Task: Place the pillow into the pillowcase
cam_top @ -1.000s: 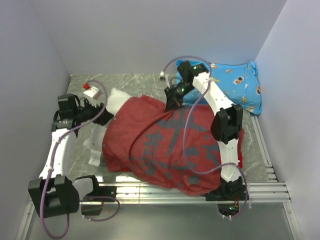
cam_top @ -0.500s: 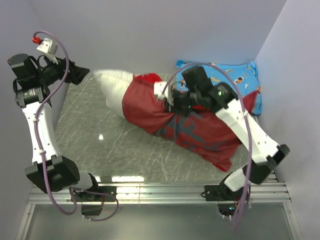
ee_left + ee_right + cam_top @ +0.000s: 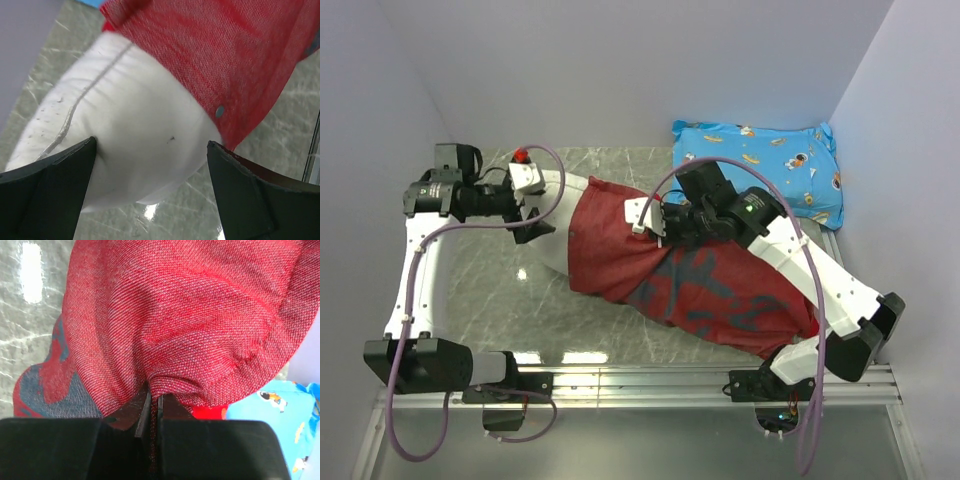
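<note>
The white pillow (image 3: 552, 258) lies slanted across the table, its left end bare and the rest inside the red pillowcase (image 3: 705, 285). My left gripper (image 3: 541, 212) is open at that bare end. In the left wrist view its fingers (image 3: 52, 192) stand wide on either side of the pillow's bulging white end (image 3: 125, 135), and the pillowcase's hem (image 3: 225, 65) lies just beyond. My right gripper (image 3: 656, 222) is shut on a fold of the pillowcase (image 3: 190, 315) on top, near the open hem; in the right wrist view the gripper (image 3: 154, 401) pinches red cloth.
A blue cartoon-print pillow (image 3: 760, 170) lies at the back right against the wall, also seen as the blue pillow (image 3: 282, 427) beside the pinched cloth. Grey marble tabletop (image 3: 490, 300) shows to the left of the pillowcase. Walls close in on three sides; a metal rail (image 3: 650, 378) runs along the front.
The left arm came down from the back left corner to the pillow's bare end with its jaws opening wider. The pillow and case shifted a little toward the front while the right gripper kept its pinch.
</note>
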Robot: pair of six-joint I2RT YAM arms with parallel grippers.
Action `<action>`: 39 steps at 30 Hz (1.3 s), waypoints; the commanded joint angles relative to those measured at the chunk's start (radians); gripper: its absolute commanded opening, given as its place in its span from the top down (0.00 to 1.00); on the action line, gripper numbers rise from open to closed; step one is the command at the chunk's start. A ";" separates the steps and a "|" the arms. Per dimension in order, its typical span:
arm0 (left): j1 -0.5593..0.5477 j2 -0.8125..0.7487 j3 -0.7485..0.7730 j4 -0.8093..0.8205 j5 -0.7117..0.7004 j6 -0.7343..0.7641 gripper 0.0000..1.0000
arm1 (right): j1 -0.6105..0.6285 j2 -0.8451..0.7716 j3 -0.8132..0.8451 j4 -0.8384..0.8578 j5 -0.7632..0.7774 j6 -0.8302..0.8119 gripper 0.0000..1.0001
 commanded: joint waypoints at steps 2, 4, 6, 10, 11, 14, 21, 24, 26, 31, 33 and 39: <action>-0.004 -0.045 -0.063 0.050 -0.048 0.103 0.04 | 0.024 -0.117 -0.068 0.070 -0.001 -0.085 1.00; -0.006 -0.068 -0.040 0.045 0.001 0.142 0.03 | 0.053 -0.150 -0.111 0.073 0.011 -0.102 1.00; -0.004 -0.077 0.012 -0.010 0.034 0.215 0.03 | 0.071 -0.166 -0.137 0.067 0.012 -0.103 1.00; -0.012 -0.089 0.069 -0.109 0.121 0.288 0.02 | 0.114 -0.190 -0.165 0.058 0.011 -0.093 1.00; -0.019 -0.099 0.063 -0.100 0.126 0.285 0.02 | 0.126 -0.194 -0.170 0.056 0.008 -0.093 1.00; -0.071 -0.131 0.003 -0.023 0.069 0.251 0.01 | 0.145 -0.209 -0.187 0.070 0.020 -0.088 1.00; -0.102 0.079 0.021 -0.279 -0.116 0.457 0.04 | 0.165 -0.235 -0.206 0.073 0.029 -0.089 1.00; -0.102 0.113 0.026 -0.279 -0.112 0.440 0.29 | 0.186 -0.261 -0.217 0.122 0.048 -0.053 1.00; -0.102 0.098 0.026 -0.246 -0.066 0.427 0.49 | 0.186 -0.267 -0.205 0.175 0.080 0.004 0.81; -0.102 -0.002 -0.057 -0.199 -0.043 0.462 0.91 | 0.136 -0.226 -0.073 0.214 0.175 0.272 0.35; -0.101 -0.042 -0.092 -0.157 -0.052 0.446 0.93 | 0.082 -0.203 0.008 0.159 0.115 0.382 0.27; -0.101 -0.114 -0.167 -0.075 -0.077 0.423 0.96 | -0.160 -0.073 0.206 -0.121 -0.049 0.527 0.16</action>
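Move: From the left hand, the pillow's bare end has its middle about 3 cm ahead, 4 cm right and 8 cm below. The pillowcase's mouth edge crosses some 10 cm right and 2 cm ahead, about as low. From the right hand, already pinching the case near its far edge, that bare end is roughly 24 cm left, 3 cm ahead and 6 cm below. The blue pillow lies about 25 cm ahead, 25 cm right and 23 cm below the right hand. Left fingers end up pinching the pillow's bare end: the open hand lifts and backs about 4 cm, drops some 9 cm onto the pillow, shuts and draws back a few centimetres, turning clockwise. Meanwhile the right hand, still gripping the pillowcase, pulls it back about 6 cm, then opens, lets go and lifts off roughly 10 cm up and 6 cm forward. ##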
